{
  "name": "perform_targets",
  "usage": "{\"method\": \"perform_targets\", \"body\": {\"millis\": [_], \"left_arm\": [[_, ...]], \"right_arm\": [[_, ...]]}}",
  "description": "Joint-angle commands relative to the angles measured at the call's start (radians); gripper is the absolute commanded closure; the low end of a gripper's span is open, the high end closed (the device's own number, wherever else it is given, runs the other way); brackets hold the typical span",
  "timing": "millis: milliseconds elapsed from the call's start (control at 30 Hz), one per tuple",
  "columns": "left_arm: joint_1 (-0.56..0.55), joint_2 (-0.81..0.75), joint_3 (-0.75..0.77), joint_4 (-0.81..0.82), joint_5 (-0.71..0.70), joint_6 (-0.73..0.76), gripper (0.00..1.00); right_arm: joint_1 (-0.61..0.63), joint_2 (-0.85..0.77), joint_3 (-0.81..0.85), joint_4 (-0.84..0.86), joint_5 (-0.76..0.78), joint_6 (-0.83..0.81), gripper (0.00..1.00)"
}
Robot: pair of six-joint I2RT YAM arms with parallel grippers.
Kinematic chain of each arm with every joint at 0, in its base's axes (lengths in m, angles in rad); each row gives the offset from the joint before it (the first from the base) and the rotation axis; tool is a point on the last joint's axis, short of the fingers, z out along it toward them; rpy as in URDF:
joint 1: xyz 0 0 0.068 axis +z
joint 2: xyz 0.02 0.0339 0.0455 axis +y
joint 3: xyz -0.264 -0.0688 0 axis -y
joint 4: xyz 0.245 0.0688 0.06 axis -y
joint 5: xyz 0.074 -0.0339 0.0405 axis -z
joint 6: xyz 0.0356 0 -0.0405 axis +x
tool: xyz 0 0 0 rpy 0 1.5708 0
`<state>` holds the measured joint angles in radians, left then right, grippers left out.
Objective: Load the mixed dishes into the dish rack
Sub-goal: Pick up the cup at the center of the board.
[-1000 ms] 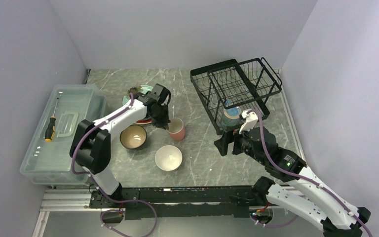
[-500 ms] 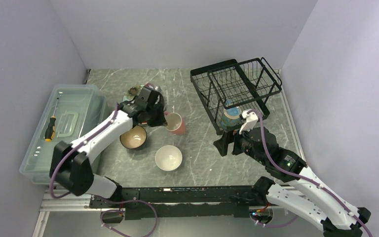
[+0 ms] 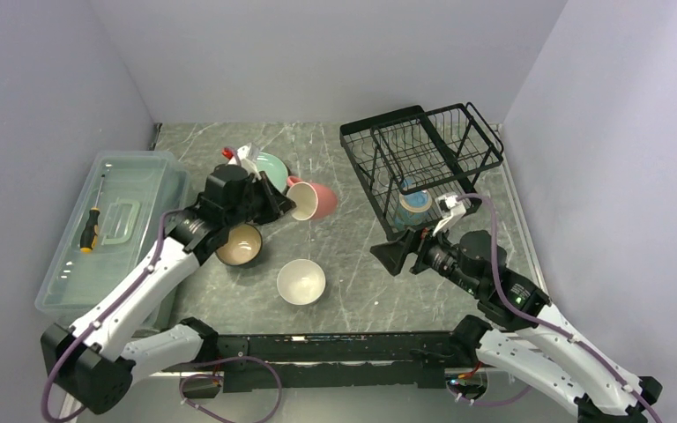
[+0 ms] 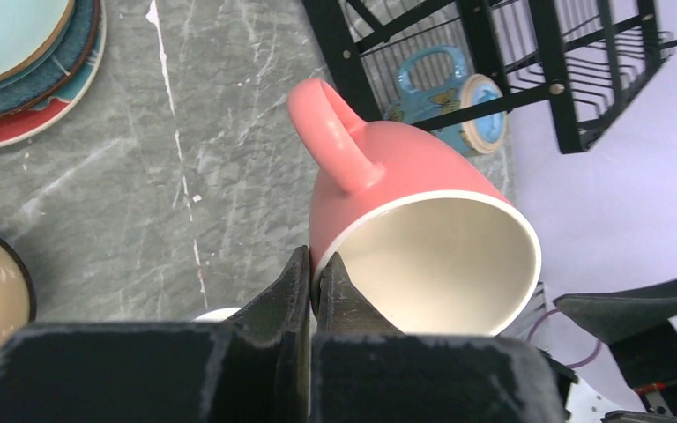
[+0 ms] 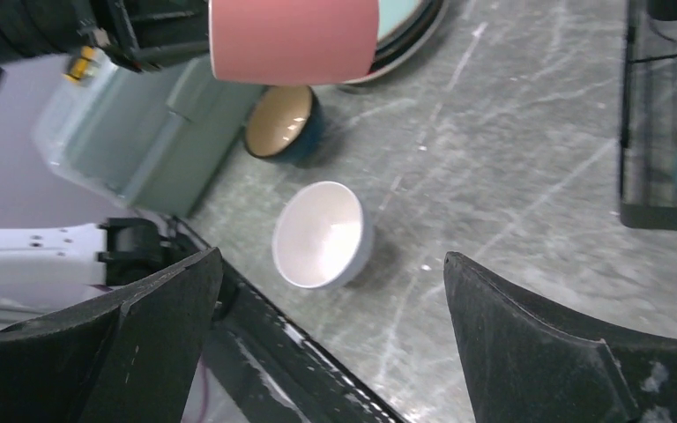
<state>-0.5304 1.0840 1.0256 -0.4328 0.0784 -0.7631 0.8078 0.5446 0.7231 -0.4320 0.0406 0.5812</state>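
My left gripper [image 3: 287,204] [image 4: 313,273] is shut on the rim of the pink mug [image 3: 316,200] [image 4: 388,167], one finger inside and one outside. The mug hangs tipped on its side above the table, handle up in the left wrist view. The black wire dish rack [image 3: 423,150] [image 4: 564,97] stands at the back right, with a blue mug [image 3: 414,208] [image 4: 445,88] in its lower part. My right gripper [image 3: 397,256] [image 5: 332,257] is open and holds nothing, in front of the rack. The stacked plates [image 3: 273,166] [image 4: 9,35], brown bowl [image 3: 238,245] [image 5: 284,119] and white bowl [image 3: 301,282] [image 5: 322,233] rest on the table.
A clear plastic box [image 3: 110,229] with a screwdriver [image 3: 90,229] on its lid lies along the left wall. Grey walls close in the table on three sides. The arms' mounting rail [image 3: 317,339] runs along the near edge.
My left gripper has lifted the pink mug off the table and tipped it onto its side, and the left arm has swung out. The right gripper has turned and shifted slightly left.
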Motion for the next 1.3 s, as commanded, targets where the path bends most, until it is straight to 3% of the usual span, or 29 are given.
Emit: {"method": "perform_targets", "body": {"millis": [0,300,633,1000,1267], "left_arm": [[0.006,-0.122,-0.035,0.222,0.028,-0.093,1.00],[0.007,-0.295,-0.203,0.465,0.032,-0.162,1.00],[0.006,-0.455,-0.370,0.714,0.006,-0.176,1.00],[0.006,-0.561,-0.454,0.782,-0.075,-0.344,1.00],[0.006,-0.608,-0.454,0.754,-0.075,-0.444,1.00]], "right_arm": [[0.005,-0.007,-0.033,0.219,-0.075,0.131,0.01],[0.007,0.050,-0.145,0.614,-0.155,0.388,0.00],[0.059,0.156,-0.213,0.930,-0.080,0.597,0.00],[0.206,0.334,-0.149,1.134,0.099,0.482,0.00],[0.232,0.403,-0.101,1.230,0.143,0.416,0.00]]}}
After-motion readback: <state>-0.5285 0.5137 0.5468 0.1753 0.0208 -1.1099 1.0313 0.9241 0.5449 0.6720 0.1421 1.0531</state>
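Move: The left hand already holds the pink cup by its rim, the cup's middle about 5 cm to the right and 1 cm ahead; the open right gripper waits some 23 cm right and 12 cm back, level. The white bowl lies 11 cm back, straight below otherwise, 20 cm down; the brown bowl about 15 cm left, 20 cm down. From the right hand, the cup is about 12 cm ahead and 18 cm left, level. Left hand lifts the cup about 9 cm, drawing back; open right gripper swings 12 cm left towards it. ##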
